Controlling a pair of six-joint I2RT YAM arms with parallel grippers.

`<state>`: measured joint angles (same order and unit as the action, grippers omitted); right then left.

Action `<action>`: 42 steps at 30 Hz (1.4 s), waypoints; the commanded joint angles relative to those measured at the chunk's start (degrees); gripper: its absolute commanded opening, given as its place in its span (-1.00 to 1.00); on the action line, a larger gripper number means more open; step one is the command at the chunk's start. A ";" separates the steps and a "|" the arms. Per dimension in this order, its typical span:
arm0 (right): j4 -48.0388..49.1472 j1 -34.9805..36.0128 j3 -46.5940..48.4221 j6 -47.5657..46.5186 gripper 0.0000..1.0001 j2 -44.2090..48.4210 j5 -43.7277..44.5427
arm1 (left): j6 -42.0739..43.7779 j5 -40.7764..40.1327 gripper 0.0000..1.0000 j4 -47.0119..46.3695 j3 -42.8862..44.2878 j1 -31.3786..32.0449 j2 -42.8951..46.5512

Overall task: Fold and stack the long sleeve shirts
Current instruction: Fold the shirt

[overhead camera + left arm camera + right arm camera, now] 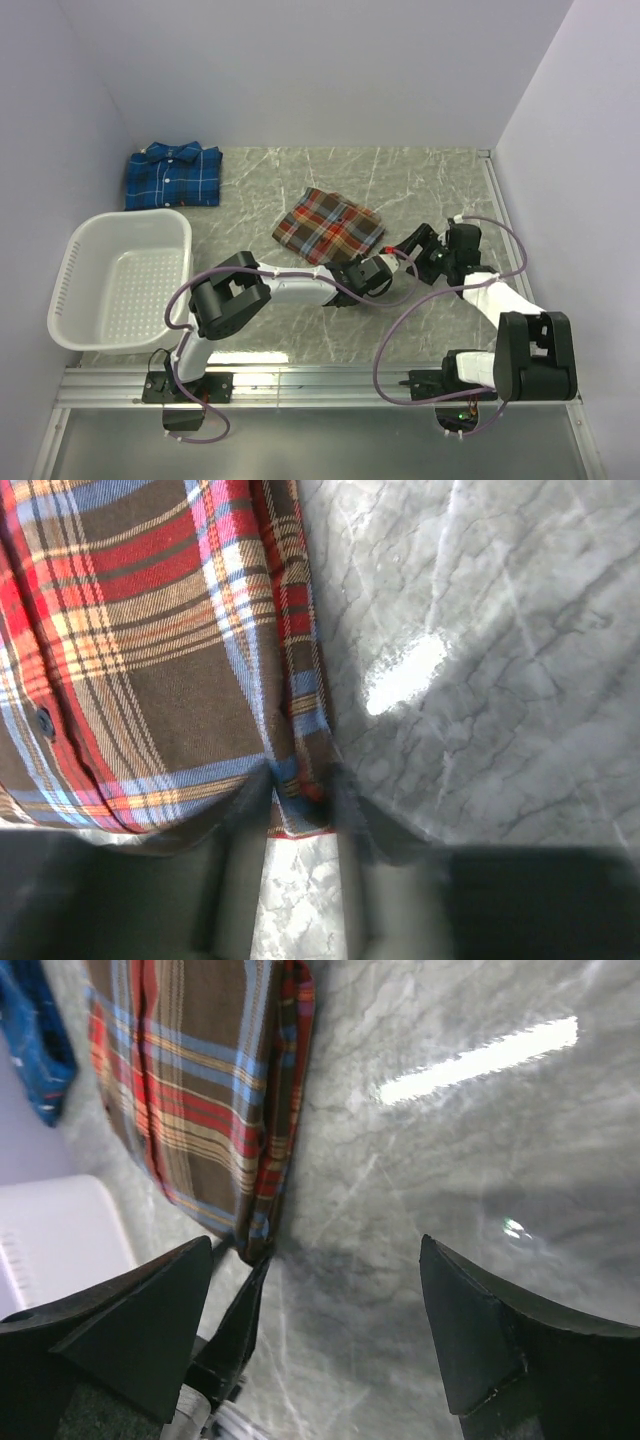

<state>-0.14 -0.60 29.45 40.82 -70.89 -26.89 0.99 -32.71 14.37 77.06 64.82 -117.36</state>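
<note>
The red-orange plaid long sleeve shirt point(328, 226) lies folded in the middle of the table. My left gripper point(388, 262) is at its near right corner. In the left wrist view the two fingers of my left gripper point(298, 800) pinch that corner of the red-orange shirt point(150, 660), and the cloth puckers between them. My right gripper point(415, 243) stands open just right of that corner, over bare marble. The right wrist view shows my right gripper point(315, 1300) wide apart, with the red-orange shirt point(200, 1090) ahead on the left. The blue plaid shirt point(172, 176) lies folded at the far left.
A white slotted basket point(70, 270) stands at the left near the table's front edge, and its corner point(50, 1220) shows in the right wrist view. Walls close in the table at the back and both sides. Bare marble lies right of the red-orange shirt.
</note>
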 commanded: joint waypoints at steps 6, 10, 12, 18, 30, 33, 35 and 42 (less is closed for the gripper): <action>23.68 0.34 -3.70 15.15 0.91 -7.93 -7.02 | -0.38 0.89 -0.99 -0.13 -1.21 -0.22 2.22; 29.22 3.23 -3.35 18.94 0.92 -11.45 -6.77 | -2.21 2.56 -0.99 0.30 -1.38 -0.83 3.45; 31.43 5.08 -2.65 20.78 0.92 -13.38 -5.89 | -3.28 3.09 -0.99 0.66 -1.21 -1.36 4.24; 37.22 8.07 -1.85 26.75 0.89 -19.62 -3.69 | -6.62 8.00 -0.99 0.05 -2.26 -3.64 8.02; 44.08 9.30 -3.00 31.87 0.89 -27.10 -1.67 | -9.78 12.40 -0.99 0.39 -2.44 -6.45 10.31; 44.61 11.05 -2.03 33.45 0.89 -29.03 -0.36 | -10.92 12.93 -0.99 1.18 -1.82 -6.81 10.57; 45.23 12.63 -1.77 34.76 0.89 -30.09 1.31 | -12.15 13.72 -0.99 1.54 -1.21 -6.98 11.10; 45.41 16.06 -0.19 37.41 0.89 -32.11 4.92 | -15.14 15.83 -0.99 2.68 -0.15 -7.69 11.54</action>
<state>46.72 13.80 28.25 77.34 -101.19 -26.46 -11.77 -19.22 17.17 74.85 57.25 -108.88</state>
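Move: The plaid shirt's near corner sits right between the left hand's half-closed fingers, about 1 cm below the hand point, with the shirt's middle some 7 cm ahead and 6 cm left of it. From the right hand, the shirt's right edge lies roughly 10 cm left, 4 cm ahead and 5 cm below. The shirt's far right corner is about 7 cm ahead and 8 cm left of that hand; the near corner, about 14 cm left and 1 cm back. The shirt's near corner gets pinched as the left fingers close fully on it, and is then raised about 3 cm with a slight shift left and forward, the wrist tilting. Meanwhile the right hand, fingers still wide open, swings some 10 cm left and 5 cm forward, sinking a little and rolling about 25 degrees left side up, to bring its fingers around the shirt's right edge. ##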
